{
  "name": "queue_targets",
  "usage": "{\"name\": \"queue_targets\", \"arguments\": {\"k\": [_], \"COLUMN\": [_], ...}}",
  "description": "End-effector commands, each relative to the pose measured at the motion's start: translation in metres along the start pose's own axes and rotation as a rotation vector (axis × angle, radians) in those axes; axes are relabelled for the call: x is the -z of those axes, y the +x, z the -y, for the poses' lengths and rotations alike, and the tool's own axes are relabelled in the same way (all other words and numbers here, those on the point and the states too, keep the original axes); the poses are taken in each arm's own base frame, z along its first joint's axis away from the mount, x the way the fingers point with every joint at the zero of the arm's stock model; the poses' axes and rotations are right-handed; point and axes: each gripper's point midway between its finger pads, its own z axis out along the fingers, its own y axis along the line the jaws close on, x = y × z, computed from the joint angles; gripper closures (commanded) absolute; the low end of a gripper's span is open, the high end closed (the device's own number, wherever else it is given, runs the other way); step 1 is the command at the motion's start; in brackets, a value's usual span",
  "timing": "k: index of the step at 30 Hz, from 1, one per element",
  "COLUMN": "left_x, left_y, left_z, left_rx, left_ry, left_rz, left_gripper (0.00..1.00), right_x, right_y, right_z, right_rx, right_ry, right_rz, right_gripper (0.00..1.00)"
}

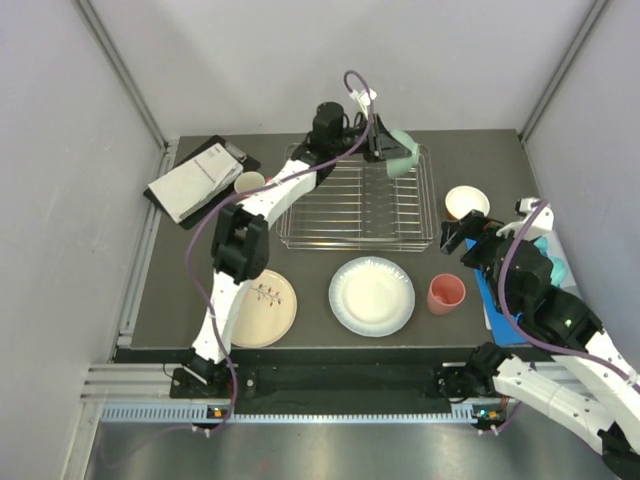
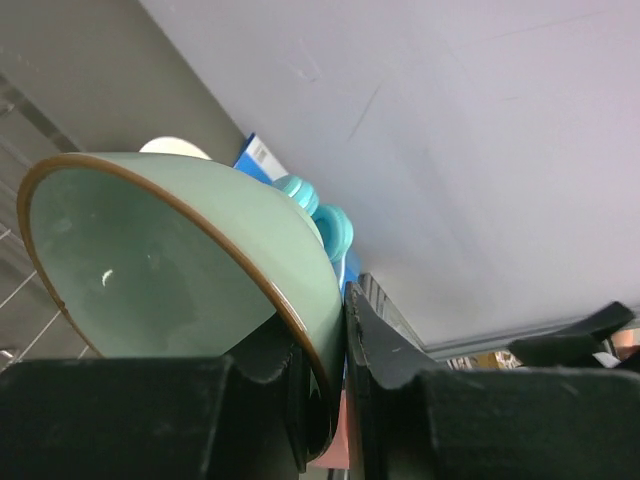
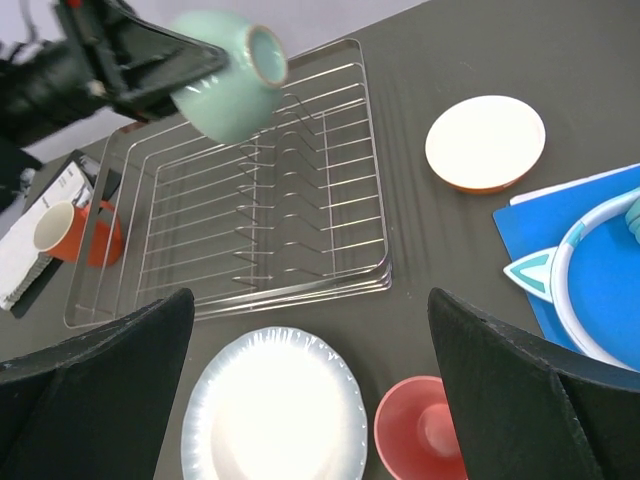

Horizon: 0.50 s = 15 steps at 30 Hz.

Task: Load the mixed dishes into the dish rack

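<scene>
My left gripper (image 1: 380, 150) is shut on the rim of the mint green bowl (image 1: 402, 154), holding it tipped on its side above the back right of the silver wire dish rack (image 1: 300, 235). In the left wrist view the bowl (image 2: 150, 260) has its wall pinched between the fingers (image 2: 390, 345). An orange mug (image 1: 249, 183) stands left of the rack. In front of it lie the pink-and-cream plate (image 1: 262, 307), the white blue-rimmed plate (image 1: 372, 295) and the salmon cup (image 1: 446, 294). My right gripper (image 3: 310, 300) hangs open and empty over plate (image 3: 275, 405) and cup (image 3: 425, 430).
A black-and-white booklet (image 1: 195, 180) lies at the back left. A small cream dish with an orange underside (image 1: 467, 202) sits right of the rack. A blue mat (image 3: 590, 260) with turquoise-and-white headphones on it lies along the right edge, under my right arm.
</scene>
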Motion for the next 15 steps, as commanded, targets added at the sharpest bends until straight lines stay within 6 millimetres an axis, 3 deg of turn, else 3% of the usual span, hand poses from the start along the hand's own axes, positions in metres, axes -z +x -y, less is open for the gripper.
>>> {"name": "queue_targets", "arguments": {"k": [1, 6, 15], "left_x": [-0.024, -0.045, -0.055], "left_y": [-0.008, 0.005, 0.018], "left_z": [0.009, -0.004, -0.04], "left_rx": [-0.124, -0.141, -0.149], "left_ry": [0.088, 0.099, 0.035], "left_rz": [0.058, 0.049, 0.049], "left_gripper": [1.0, 1.0, 1.0], "right_x": [-0.002, -0.006, -0.003], "right_y": [-0.005, 0.004, 0.011], "right_z": [-0.013, -0.017, -0.016], "right_rx": [-0.011, -0.01, -0.017], "right_ry": [-0.038, -0.056, -0.072], "right_rz": [0.004, -0.008, -0.027], "right_gripper": [0.01, 0.0, 0.0]}}
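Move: The left hand holds the green bowl by its rim high over the dish rack; the rack's right end, where it is heading, lies about 9 cm to its right, 4 cm ahead and 23 cm below. From this hand the small orange-sided bowl stands roughly 27 cm right and 2 cm ahead, the red cup 21 cm right and 25 cm back, the white plate straight back some 26 cm. For the right hand, that rack end is about 30 cm ahead and 12 cm left. Keeping its pinch on the rim of the green bowl, the left hand sinks about 11.5 cm towards the right end of the rack while sliding about 5 cm to the right, its rightward-pointing fingers tipping down only slightly. The drop is quick at first, then eases to a halt with the bowl over the wires, while the empty right hand, fingers still wide open, drifts a little down and left; whether the bowl touches the rack can't be seen. ##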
